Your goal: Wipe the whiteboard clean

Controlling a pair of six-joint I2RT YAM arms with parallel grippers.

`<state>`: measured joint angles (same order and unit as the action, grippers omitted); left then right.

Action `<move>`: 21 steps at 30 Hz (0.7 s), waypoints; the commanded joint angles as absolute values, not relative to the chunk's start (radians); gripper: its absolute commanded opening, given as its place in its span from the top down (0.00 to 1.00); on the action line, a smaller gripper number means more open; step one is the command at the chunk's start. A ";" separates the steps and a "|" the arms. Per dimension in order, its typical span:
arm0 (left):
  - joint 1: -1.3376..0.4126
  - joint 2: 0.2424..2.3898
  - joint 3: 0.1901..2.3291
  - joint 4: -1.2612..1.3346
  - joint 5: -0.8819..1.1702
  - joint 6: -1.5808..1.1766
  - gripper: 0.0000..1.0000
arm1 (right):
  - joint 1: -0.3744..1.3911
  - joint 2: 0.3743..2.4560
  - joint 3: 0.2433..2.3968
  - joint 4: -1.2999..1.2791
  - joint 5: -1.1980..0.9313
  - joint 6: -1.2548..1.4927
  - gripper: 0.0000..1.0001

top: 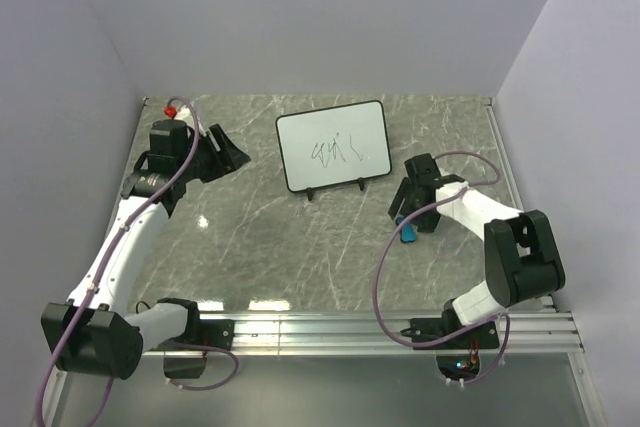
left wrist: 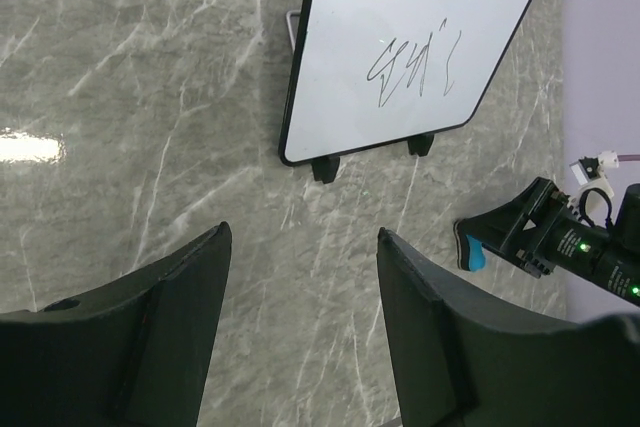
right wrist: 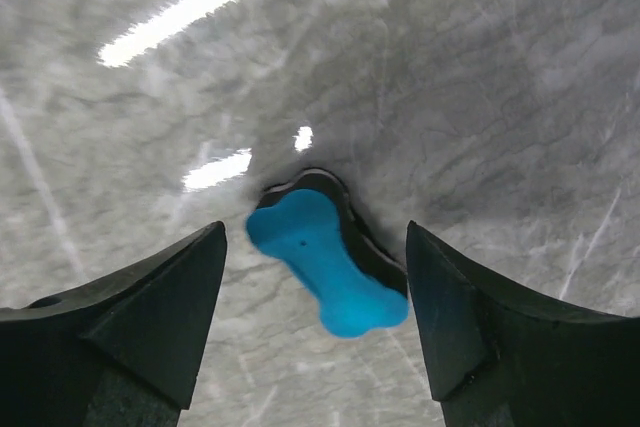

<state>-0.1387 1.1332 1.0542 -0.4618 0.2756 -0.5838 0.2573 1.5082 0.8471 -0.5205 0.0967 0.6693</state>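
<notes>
The whiteboard stands tilted on little black feet at the back middle of the table, with dark scribbles at its centre; it also fills the top of the left wrist view. A blue bone-shaped eraser on a black pad lies flat on the marble. My right gripper hangs over the eraser, one finger on each side, with a gap showing on both sides. My left gripper stands open over bare marble, left of the board, holding nothing.
A small red cable fitting sits on top of my left gripper. Grey walls close in the table on the left, back and right. A metal rail runs along the near edge by the arm bases.
</notes>
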 commanded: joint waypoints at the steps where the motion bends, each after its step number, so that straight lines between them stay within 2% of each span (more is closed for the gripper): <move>1: -0.141 1.091 1.040 -0.451 0.261 -0.575 0.35 | 0.253 1.526 0.813 -0.492 0.114 0.634 0.21; 9: -0.141 1.058 0.996 -0.430 0.262 -0.610 0.35 | 0.258 1.506 0.785 -0.494 0.127 0.578 0.27; 21: -0.141 0.994 0.928 -0.402 0.253 -0.670 0.36 | 0.298 1.488 0.815 -0.541 0.158 0.541 0.43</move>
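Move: The eraser lies just under the right fingertips, about 2 cm back and 2 cm below the hand point, straight in line sideways, slanting between the open fingers. From that same right hand, the whiteboard's middle is roughly 14 cm ahead and 16 cm to the left, some 4 cm higher. From the left hand, the eraser is some 32 cm to the right, 6 cm back and 23 cm below. Down and back together, about 1.5 cm each, the right hand first settles over the eraser, then eases slightly farther back and to the right with a small counter-clockwise turn. Meanwhile its fingers close from wide to a little over half open, bringing the tips against the eraser's two long sides. The left hand, still empty, draws back some 2 cm and sinks a little. ##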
